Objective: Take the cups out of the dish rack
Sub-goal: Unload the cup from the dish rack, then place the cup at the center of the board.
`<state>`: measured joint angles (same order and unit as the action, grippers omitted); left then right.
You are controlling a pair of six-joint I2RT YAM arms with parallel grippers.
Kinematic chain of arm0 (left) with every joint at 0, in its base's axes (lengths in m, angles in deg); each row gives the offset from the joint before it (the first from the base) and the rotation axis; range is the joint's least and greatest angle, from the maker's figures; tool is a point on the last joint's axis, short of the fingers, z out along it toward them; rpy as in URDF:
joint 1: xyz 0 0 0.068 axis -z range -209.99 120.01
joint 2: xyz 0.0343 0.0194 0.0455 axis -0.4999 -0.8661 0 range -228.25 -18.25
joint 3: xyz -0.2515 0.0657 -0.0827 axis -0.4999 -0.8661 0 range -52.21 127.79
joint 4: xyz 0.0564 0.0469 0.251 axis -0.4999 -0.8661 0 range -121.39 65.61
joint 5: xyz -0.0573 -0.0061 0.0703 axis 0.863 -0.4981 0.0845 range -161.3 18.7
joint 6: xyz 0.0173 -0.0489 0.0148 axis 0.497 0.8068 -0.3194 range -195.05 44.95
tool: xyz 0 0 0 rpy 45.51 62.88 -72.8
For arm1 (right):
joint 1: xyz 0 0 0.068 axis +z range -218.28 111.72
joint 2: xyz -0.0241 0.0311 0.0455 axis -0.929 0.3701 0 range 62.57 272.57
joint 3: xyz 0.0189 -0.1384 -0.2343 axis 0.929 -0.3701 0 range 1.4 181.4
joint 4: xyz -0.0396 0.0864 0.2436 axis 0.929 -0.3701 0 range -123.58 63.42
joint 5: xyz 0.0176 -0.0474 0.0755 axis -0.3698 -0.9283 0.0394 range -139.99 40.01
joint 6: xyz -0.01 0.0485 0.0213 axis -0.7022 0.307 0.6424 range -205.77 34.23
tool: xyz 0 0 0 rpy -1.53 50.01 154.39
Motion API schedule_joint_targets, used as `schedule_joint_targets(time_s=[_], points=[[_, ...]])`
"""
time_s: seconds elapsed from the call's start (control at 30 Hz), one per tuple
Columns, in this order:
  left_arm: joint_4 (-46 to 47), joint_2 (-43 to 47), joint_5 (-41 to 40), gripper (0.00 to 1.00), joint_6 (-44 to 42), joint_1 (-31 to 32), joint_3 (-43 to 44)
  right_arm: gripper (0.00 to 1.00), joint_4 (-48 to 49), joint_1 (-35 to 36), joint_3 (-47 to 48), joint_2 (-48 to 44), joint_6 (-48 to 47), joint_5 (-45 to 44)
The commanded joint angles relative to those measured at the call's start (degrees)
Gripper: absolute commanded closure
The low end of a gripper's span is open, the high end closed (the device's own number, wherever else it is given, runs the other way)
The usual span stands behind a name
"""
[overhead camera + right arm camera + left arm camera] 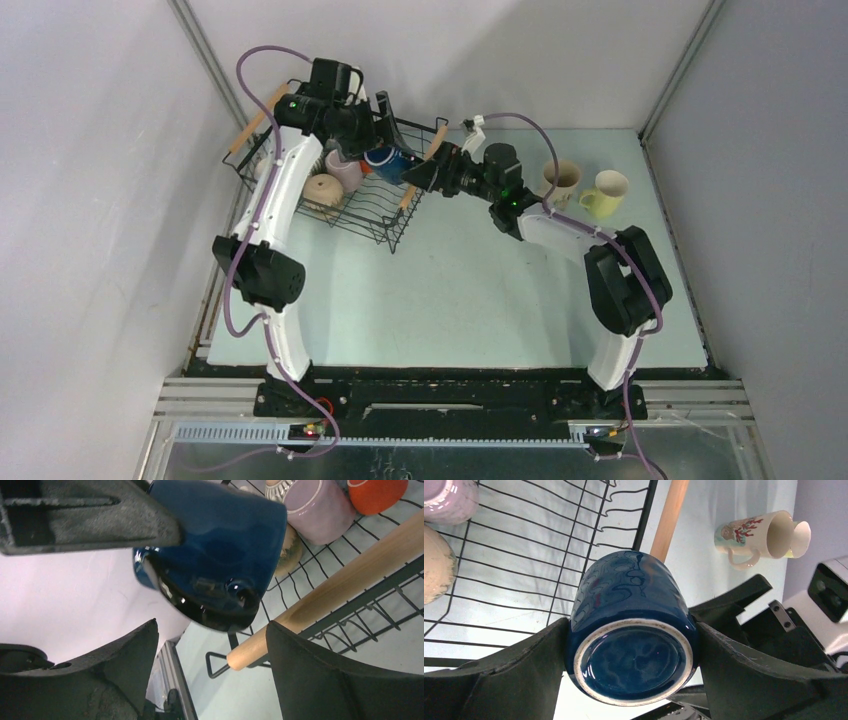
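Note:
My left gripper [631, 652] is shut on a navy cup [631, 630], its fingers pressed against both sides near the base. It holds the cup tilted above the right end of the black wire dish rack [345, 210]. From the right, my right gripper [212, 655] stands open just short of the navy cup [220, 550], its fingers apart from it. A mauve cup [315, 505], an orange cup [377, 492] and a cream ribbed cup [323, 190] are in the rack. Out on the table to the right stand a cream cup with a red pattern [562, 182] and a pale yellow-green cup [605, 193].
The rack's wooden bar handle [345, 585] runs right beside my right gripper's far finger, and its other handle [256, 118] lies along the far left. Grey walls close in the table on the left, back and right. The pale table top [460, 290] stretches in front of the rack.

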<state>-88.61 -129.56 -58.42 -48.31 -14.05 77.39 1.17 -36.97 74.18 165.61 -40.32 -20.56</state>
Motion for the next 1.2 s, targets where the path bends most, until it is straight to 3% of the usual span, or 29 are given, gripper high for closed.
schedule_joint_targets(time_s=[0.0,0.7,0.87,1.17], points=[[5.4,6.6,4.6,0.89,2.3,-0.3,-1.7,0.14,9.7,1.2,-0.2,1.5,3.3,-2.3],[11.9,9.9,15.8,0.9,8.5,-0.3,-7.3,0.19,24.9,1.2,-3.5,-1.2,12.9,-2.8],[16.9,11.9,20.2,0.9,12.9,-0.3,-11.4,0.33,27.3,1.2,-4.3,-4.4,14.3,-2.5],[30.8,17.9,25.2,0.89,23.6,-0.2,-23.0,0.77,27.0,0.9,-4.9,-10.7,13.9,-2.2]])
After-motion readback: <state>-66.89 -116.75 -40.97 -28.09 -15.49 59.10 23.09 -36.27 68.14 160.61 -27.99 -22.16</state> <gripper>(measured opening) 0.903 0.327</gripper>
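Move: Just ahead of the right hand's open fingers is the blue cup, some 5 cm left, 3 cm farther out and 1 cm higher; the left hand already holds this cup, its middle about 2 cm below that hand's point. The right gripper lies roughly 6 cm right, 4 cm back and 3 cm below the left. From the left hand, the near wooden handle is about 8 cm right, level, 15 cm down; the pink cup 10 cm left, 1 cm back, 18 cm down. Rising together, the hands bring the blue cup and the right fingers closer: the left keeps its hold, lifting about 6 cm while moving right and slightly back, and rolls some 25 degrees so its fingers swing up towards the right. The right hand climbs about 8 cm, easing back late, tilts its fingertips upward, and then closes to around a third open about the cup's rim beside the handle. ##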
